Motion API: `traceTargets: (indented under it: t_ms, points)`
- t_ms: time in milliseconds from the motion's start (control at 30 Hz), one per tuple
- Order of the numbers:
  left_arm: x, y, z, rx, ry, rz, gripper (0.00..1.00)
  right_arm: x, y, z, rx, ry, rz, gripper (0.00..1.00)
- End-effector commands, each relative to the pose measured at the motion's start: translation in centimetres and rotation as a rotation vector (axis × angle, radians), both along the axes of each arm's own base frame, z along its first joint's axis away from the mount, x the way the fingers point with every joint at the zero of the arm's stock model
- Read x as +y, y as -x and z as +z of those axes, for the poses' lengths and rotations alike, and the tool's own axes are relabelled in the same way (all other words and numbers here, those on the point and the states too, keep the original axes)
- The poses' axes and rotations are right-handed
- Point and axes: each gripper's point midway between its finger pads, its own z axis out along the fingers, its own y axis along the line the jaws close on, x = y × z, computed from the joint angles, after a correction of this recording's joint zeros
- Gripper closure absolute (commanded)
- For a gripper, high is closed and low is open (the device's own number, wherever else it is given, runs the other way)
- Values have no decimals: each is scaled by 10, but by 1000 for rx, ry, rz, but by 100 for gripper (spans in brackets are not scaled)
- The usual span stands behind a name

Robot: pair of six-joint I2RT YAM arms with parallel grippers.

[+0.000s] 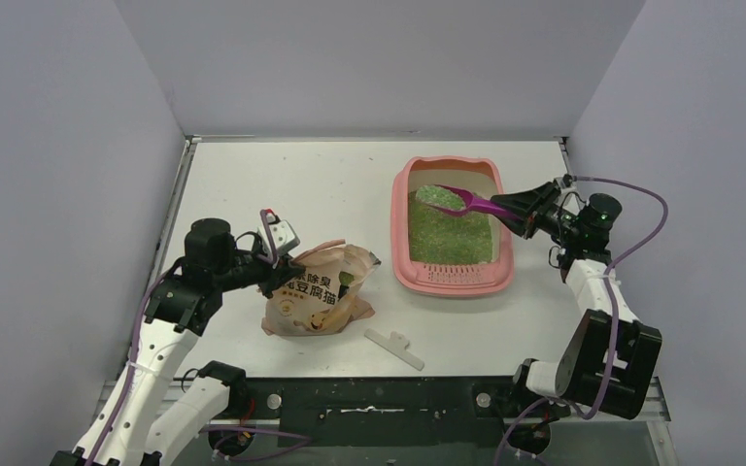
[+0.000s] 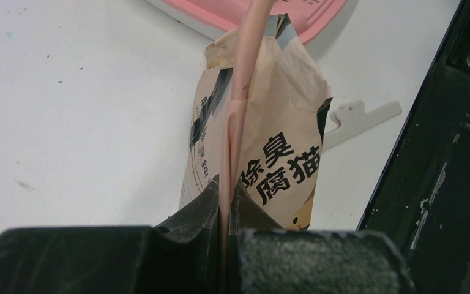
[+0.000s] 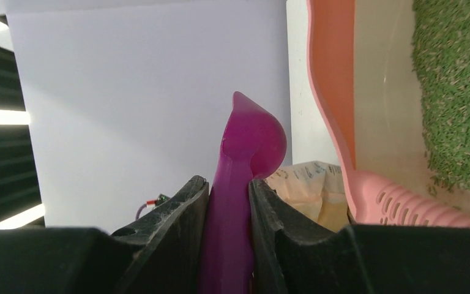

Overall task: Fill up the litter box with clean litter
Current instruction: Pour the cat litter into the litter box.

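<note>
The pink litter box (image 1: 452,282) lies right of centre, with a bed of green litter (image 1: 444,236) across its floor. My right gripper (image 1: 521,210) is shut on the handle of a magenta scoop (image 1: 481,205). The scoop's bowl, heaped with green granules, hangs over the far end of the box. In the right wrist view the scoop (image 3: 246,153) stands between the pads, beside the box wall (image 3: 330,92) and litter (image 3: 459,92). My left gripper (image 1: 285,266) is shut on the top edge of the beige litter bag (image 1: 316,297), whose folded edge (image 2: 240,92) runs into the left gripper (image 2: 226,196).
A flat white plastic piece (image 1: 394,348) lies near the front edge, right of the bag, and shows in the left wrist view as a white piece (image 2: 362,118). Grey walls close in the table on three sides. The black base rail (image 1: 379,398) runs along the near edge.
</note>
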Motion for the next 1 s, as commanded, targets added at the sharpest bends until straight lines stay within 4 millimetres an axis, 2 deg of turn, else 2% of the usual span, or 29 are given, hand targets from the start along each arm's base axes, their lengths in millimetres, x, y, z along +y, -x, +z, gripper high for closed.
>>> traceTargets:
  t_ms: [0, 67, 200, 433, 567, 733, 967]
  points:
    - [-14, -4, 49, -185, 102, -62, 100, -19, -14, 9, -63, 7, -91, 100]
    - [-14, -4, 47, -181, 102, -59, 99, -23, -20, 5, -56, 16, -127, 100]
    - [-12, -5, 43, -179, 99, -47, 91, -32, -30, -5, -42, 46, -215, 100]
    - [-10, -7, 38, -179, 93, -27, 79, -47, -43, -27, 34, 202, -319, 100]
    - [-9, -10, 36, -179, 87, -15, 76, -43, -51, -30, 45, 279, -327, 100]
    - [-7, -15, 38, -191, 81, 6, 71, -29, -65, -38, 54, 324, -315, 100]
    - [-2, -19, 45, -223, 74, 47, 64, -17, -90, -32, 17, 345, -334, 100]
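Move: My right hand holds the filled scoop by its handle. The litter in the pink box is centred about 7 cm ahead of that hand, 8 cm to its left and 18 cm below. The bag stands some 39 cm left, 13 cm back and 12 cm below; the white clip lies about 22 cm back, 22 cm left. My left hand pinches the bag's top; the bag's middle is about 5 cm right, level fore and aft, 9 cm below. From there the litter is roughly 19 cm ahead and 34 cm right, 15 cm below. I carry the scoop about 7 cm forward and 6 cm down over the box, drifting right at first and then back left. On the way I swing my right hand some 15 degrees clockwise and dip its fingertips by about as much, so the bowl noses down towards the litter; grip kept. Meanwhile my left fingers open, ending their pinch on the bag's top, and that hand rises about 2 cm. ##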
